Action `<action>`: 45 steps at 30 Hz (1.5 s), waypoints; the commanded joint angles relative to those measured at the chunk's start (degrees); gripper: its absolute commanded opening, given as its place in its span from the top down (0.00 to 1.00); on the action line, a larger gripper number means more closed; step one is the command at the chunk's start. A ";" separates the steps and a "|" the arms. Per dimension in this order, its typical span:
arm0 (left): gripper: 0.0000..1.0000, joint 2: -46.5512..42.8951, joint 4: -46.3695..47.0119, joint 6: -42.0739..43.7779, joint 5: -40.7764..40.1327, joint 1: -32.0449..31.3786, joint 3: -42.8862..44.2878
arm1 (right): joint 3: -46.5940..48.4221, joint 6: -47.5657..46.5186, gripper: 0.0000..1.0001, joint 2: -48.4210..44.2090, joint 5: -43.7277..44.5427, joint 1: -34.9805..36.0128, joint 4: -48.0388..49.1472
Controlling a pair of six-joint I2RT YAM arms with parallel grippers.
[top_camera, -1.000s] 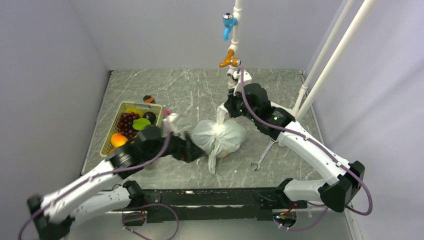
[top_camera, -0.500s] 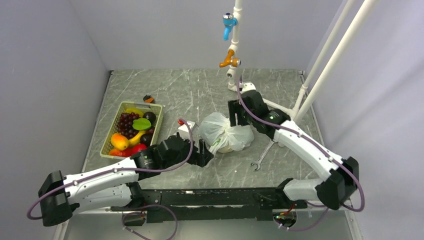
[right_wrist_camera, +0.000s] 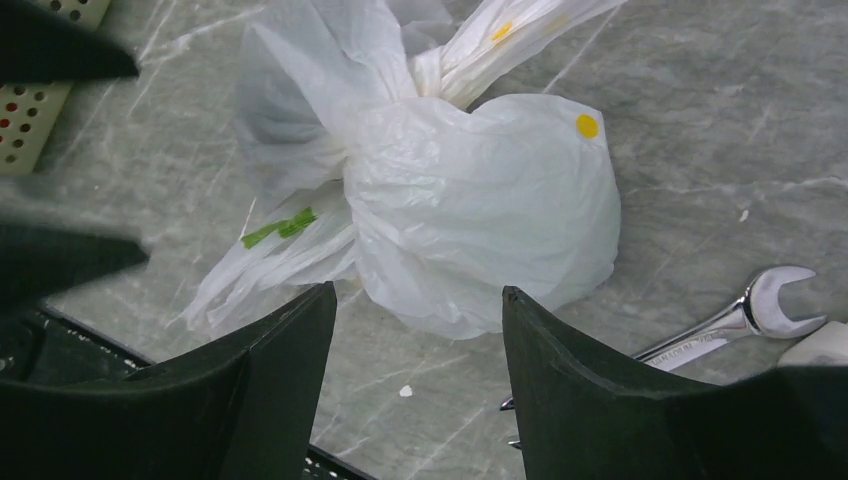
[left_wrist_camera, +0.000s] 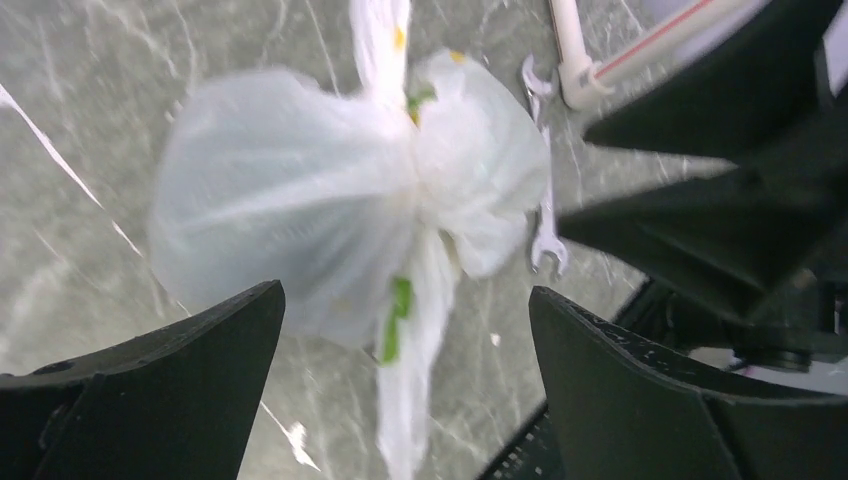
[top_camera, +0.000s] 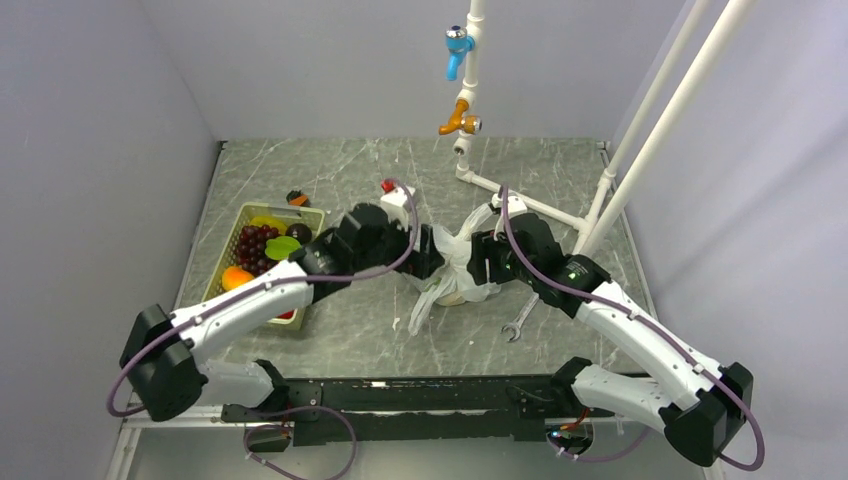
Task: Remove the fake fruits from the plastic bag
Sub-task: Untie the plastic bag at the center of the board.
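Observation:
The plastic bag (top_camera: 455, 275) lies knotted shut on the marble table, its loop handles trailing toward the front. It also shows in the left wrist view (left_wrist_camera: 320, 200) and the right wrist view (right_wrist_camera: 480, 210). Any fake fruits inside it are hidden. Other fake fruits (top_camera: 262, 250), among them grapes, an orange ball and a green one, lie in the cream basket (top_camera: 222, 270). My left gripper (top_camera: 428, 260) is open and empty at the bag's left side (left_wrist_camera: 405, 390). My right gripper (top_camera: 484, 266) is open and empty at the bag's right side (right_wrist_camera: 415, 385).
A steel spanner (top_camera: 522, 318) lies right of the bag, close to my right gripper (right_wrist_camera: 740, 315). White pipes with a blue and an orange tap (top_camera: 462, 120) stand at the back. A small orange and black thing (top_camera: 297, 198) lies behind the basket.
My right gripper has let go of the bag's top and dropped to its right side. My left arm has swung from the front left up to the bag's left side. The bag has settled.

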 commanded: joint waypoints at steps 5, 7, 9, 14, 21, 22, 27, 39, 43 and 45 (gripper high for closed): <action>0.02 14.45 -10.57 26.24 21.74 9.44 18.21 | 0.53 0.44 0.36 -3.77 -0.48 0.25 0.76; 0.07 18.59 -14.47 29.10 21.68 9.45 21.15 | -0.36 1.22 0.36 -3.82 -0.88 0.22 1.40; 0.12 20.47 -16.65 31.76 21.14 9.48 22.56 | -0.63 2.03 0.36 -2.93 -0.86 0.26 1.72; 0.16 18.11 -10.73 34.22 20.75 11.16 18.62 | 2.07 1.43 0.37 2.48 -0.87 0.29 1.17; 0.13 20.35 -7.45 31.99 22.70 11.76 17.73 | 5.96 0.32 0.33 6.93 2.74 2.69 0.31; 0.13 20.67 -7.42 32.11 22.51 11.77 17.73 | 6.00 0.25 0.33 7.25 2.93 2.89 0.48; 0.22 21.31 -5.44 30.88 22.18 11.46 16.78 | 6.53 -0.12 0.34 9.10 7.25 4.65 1.12; 0.30 24.68 -4.87 29.19 24.01 11.17 17.64 | 0.78 0.47 0.36 10.17 10.51 7.68 13.39; 0.54 25.30 -5.91 29.19 24.60 11.13 18.54 | -1.24 4.21 0.37 11.82 12.21 7.69 12.98; 0.64 25.31 -5.98 29.12 24.71 11.14 18.56 | -2.73 4.54 0.38 12.14 13.21 7.64 13.54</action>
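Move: The bag's raised left flap lies about 8 cm ahead of the left hand, 2 cm to its right and some 8 cm below. From that hand the bag's knot is roughly 5 cm ahead, 5 cm right and 12 cm down, and the near handle 4 cm back, 1 cm right and 14 cm down. The right hand has the knot about 6 cm ahead, 4 cm left and 10 cm down, with the wrench some 13 cm right, 5 cm back and 15 cm down. Forward about 7 cm, then down some 6 cm to the bag's left flap goes the left hand, turning clockwise roughly 20 degrees on the way; late on, its fingers close to about half open with the plastic between their tips. The right hand, first bobbing up and down, eases left, forward and slightly down to the knot, fingers staying part open. ##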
